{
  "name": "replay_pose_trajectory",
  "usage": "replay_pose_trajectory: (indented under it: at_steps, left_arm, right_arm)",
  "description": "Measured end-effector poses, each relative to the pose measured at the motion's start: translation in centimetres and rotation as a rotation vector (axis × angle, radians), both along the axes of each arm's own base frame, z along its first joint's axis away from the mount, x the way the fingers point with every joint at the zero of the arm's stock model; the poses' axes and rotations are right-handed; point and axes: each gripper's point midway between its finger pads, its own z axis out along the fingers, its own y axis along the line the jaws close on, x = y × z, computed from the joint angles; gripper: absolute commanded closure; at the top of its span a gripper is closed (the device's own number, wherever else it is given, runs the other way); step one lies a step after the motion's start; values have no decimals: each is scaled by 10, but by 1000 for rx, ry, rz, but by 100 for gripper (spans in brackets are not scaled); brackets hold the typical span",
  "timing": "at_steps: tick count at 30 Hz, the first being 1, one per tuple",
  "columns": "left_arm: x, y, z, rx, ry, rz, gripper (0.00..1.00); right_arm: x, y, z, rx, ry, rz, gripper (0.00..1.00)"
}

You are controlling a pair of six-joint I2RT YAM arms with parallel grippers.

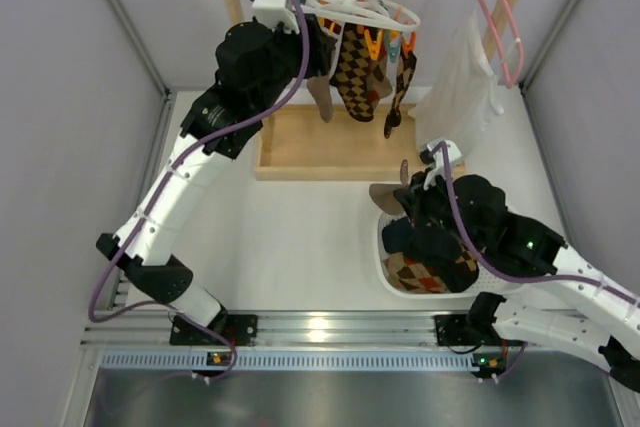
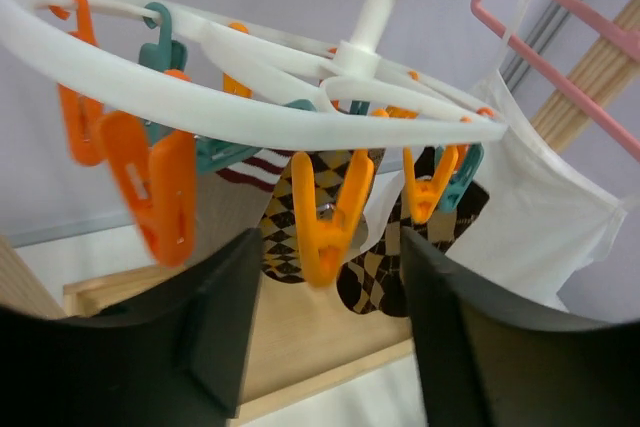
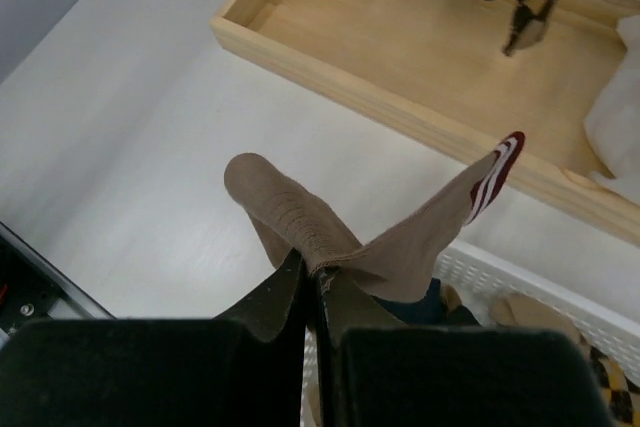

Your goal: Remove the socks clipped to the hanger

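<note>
The white ring hanger point(image 1: 372, 13) point(image 2: 250, 117) hangs from the wooden rail, with orange and teal clips dangling from it. Argyle socks point(image 1: 355, 72) point(image 2: 285, 212) and a brown sock point(image 1: 320, 97) with a striped cuff hang clipped under it. My left gripper point(image 1: 325, 52) point(image 2: 330, 247) is up at the ring's left side and open; an orange clip point(image 2: 330, 217) hangs between its fingers, touching neither. My right gripper point(image 1: 412, 187) point(image 3: 312, 269) is shut on a tan sock with red stripes point(image 3: 400, 242) point(image 1: 388, 194), over the rim of the white basket point(image 1: 384, 247) point(image 3: 520, 292).
The basket holds several socks, argyle and dark ones. A wooden tray base point(image 1: 320, 152) point(image 3: 400, 47) lies under the hanger. A pink wire hanger point(image 1: 497, 17) point(image 2: 560, 37) carries a white garment point(image 1: 460, 87) point(image 2: 540, 217) at the right. Grey walls close both sides.
</note>
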Motion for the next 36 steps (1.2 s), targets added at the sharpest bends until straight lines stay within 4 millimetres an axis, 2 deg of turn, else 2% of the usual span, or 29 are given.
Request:
replay_pose_trajectory:
  at_steps: [2,4,7,9,14,21,25,31,33,34,36]
  left_arm:
    - [-10,4,0,-3,6,-18,24]
    - [-20,4,-1,-6,14,-48,11]
    - [-35,5,-9,-17,41,-94,2]
    - [-46,8,-18,-22,61,-116,2]
    - [-85,29,-57,-31,141,-146,2]
    - [-149,75,-108,-65,193,-148,2]
    - [-176,95,-126,-79,185,-154,2]
    - [-195,115,-139,-63,184,-133,2]
    - [-198,121,-150,-40,201,-114,2]
    - [-198,124,-156,-26,210,-102,2]
    - [-199,129,-166,2,223,-84,2]
  right_arm:
    - [-4,-14,4,-18,12,-35,100]
    - [-8,-30,7,-37,20,-71,100]
    - [-11,-50,15,-59,23,-130,100]
    - [-12,-60,21,-69,22,-163,100]
    - [-12,-88,29,-108,38,-277,100]
    - [-10,-102,9,-188,87,-362,100]
    - [-8,-106,-10,-228,109,-395,100]
    - [-2,-131,-52,-273,176,-541,99]
    - [-2,-139,-70,-294,209,-583,92]
    - [-3,-141,-77,-297,222,-597,71]
    - [-3,-143,-82,-287,238,-616,51]
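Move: Some 5 cm ahead of the left hand, about 3 cm to its right and level with it, is an orange clip. The grey sock hangs about 14 cm ahead, 4 cm right and 8 cm down; the argyle sock about 15 cm ahead, 8 cm right and equally low. The basket for the right hand's held brown sock lies about 15 cm to its right, 4 cm ahead and 22 cm below; the navy sock inside sits some 13 cm left of the basket's middle. Carrying the pinched brown sock to the right over the basket, the right hand goes about 14 cm, rising slightly, then sinking some 11 cm while turning about 35 degrees clockwise and tipping down; its fingers part only at the end. The left hand finishes opening and backs off from the hanger about 20 cm, also swinging down and left. ##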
